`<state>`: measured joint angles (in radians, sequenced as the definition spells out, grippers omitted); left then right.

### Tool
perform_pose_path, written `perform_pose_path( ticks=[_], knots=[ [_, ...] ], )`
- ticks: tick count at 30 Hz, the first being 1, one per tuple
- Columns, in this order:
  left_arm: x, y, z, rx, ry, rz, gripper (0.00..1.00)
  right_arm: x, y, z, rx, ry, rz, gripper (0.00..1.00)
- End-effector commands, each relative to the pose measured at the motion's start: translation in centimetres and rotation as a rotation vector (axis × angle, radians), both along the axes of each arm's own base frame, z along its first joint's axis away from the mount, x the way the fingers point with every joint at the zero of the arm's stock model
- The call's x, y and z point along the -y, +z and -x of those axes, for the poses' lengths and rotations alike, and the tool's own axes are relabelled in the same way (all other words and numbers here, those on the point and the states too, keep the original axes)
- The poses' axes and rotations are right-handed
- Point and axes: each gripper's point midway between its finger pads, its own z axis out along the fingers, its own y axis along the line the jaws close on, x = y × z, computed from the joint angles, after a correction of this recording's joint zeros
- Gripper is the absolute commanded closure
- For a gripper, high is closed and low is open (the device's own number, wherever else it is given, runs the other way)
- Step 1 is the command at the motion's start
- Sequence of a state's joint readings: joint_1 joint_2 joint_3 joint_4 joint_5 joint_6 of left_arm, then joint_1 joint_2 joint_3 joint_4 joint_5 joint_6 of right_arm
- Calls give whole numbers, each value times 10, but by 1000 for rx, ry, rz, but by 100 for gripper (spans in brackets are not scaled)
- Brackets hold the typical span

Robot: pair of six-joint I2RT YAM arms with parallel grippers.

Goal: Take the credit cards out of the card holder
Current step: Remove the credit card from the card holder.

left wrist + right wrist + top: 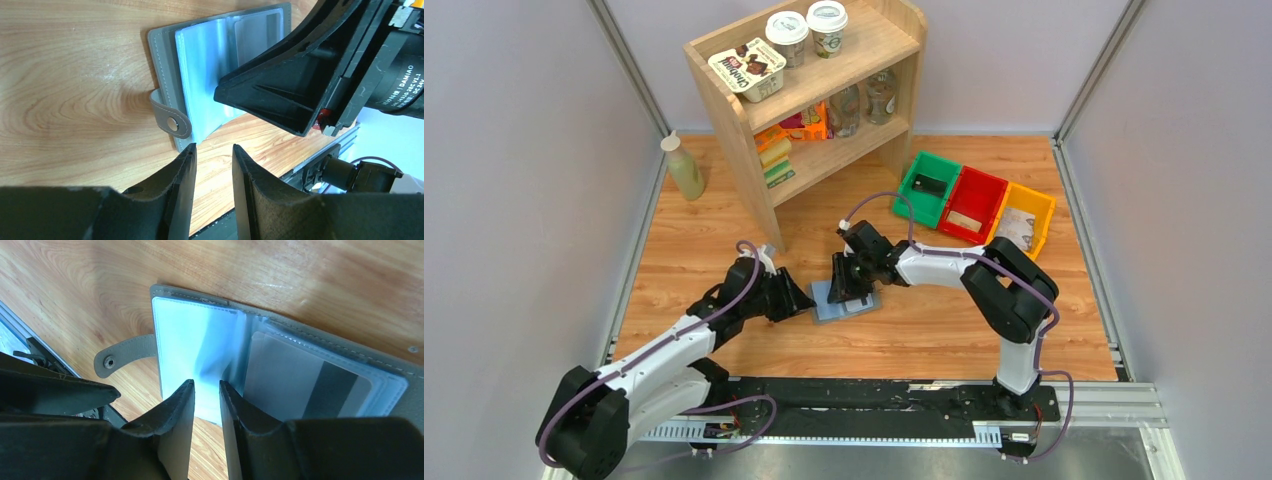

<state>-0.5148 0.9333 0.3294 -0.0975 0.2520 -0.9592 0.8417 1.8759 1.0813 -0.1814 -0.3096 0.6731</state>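
The grey card holder (845, 302) lies open on the wooden table between both grippers. In the right wrist view its pale blue-grey pockets (195, 345) face up, the tab (122, 355) sticks out left, and a pale grey card with a dark stripe (300, 385) sits in the right pocket. My right gripper (205, 385) hovers over the pocket pages, jaws a narrow gap apart, holding nothing. My left gripper (214, 148) is open and empty just off the holder's edge, beside the tab (171, 119). A card (255, 40) shows in a pocket there. The right gripper (300, 85) covers part of the holder.
A wooden shelf (754, 140) with cups and packets stands at the back. Green (927, 187), red (972, 205) and yellow (1024, 220) bins sit at the back right. A bottle (684, 168) stands at the back left. The table's metal rail (854, 400) runs along the near edge.
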Motion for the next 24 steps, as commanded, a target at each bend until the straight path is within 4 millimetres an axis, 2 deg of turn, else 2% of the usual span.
perform_pose_path(
  ticks=[1,6,10,12,13,16,17,18,19,20,24],
  knots=[
    [0,13,-6,37,8,9,60,1,4,-3,18,0,-7,68],
    [12,30,-15,54,-5,57,60,-6,39,-12,83,14,-58,68],
    [21,39,-23,56,-19,82,60,-1,57,-22,141,-11,-53,68],
    [26,43,-31,62,-17,102,60,9,60,-29,173,-43,-17,68],
    [28,39,-31,36,-19,100,60,16,60,-33,190,-65,6,68],
    [41,53,-44,71,-41,142,60,41,57,-45,230,-145,77,68],
    [43,48,-46,54,-44,136,60,49,55,-48,228,-169,93,69],
    [47,55,-50,69,-53,149,60,56,53,-50,228,-185,100,69],
    [48,48,-53,52,-54,137,60,62,52,-51,222,-196,102,69],
    [52,50,-56,55,-63,145,60,67,50,-53,218,-202,106,70],
    [63,36,-62,18,-75,147,59,74,43,-51,196,-195,92,70]
  ],
)
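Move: The card still tucked in the right pocket of the open card holder lies about 9 cm to the left hand's right, 6 cm ahead and 6 cm below it. From the right hand it is roughly 5 cm to the right, 3 cm ahead and 2 cm below. The blue left pocket is nearly under the right hand, about 1 cm left and 1 cm ahead; the strap is some 5 cm left and 1 cm ahead of that hand. The right hand rises from just above the left pocket, then swings right and forward over the card pocket, ending about 6 cm farther right, 5 cm farther out and 4 to 5 cm higher, its wrist tilting up and turning clockwise by some 10 degrees each. Meanwhile the left hand, after a brief near-pause, glides forward and to the right across the holder towards the card by some 5 cm each way while rising a little, both grippers keeping their fingers partly open and holding nothing. ##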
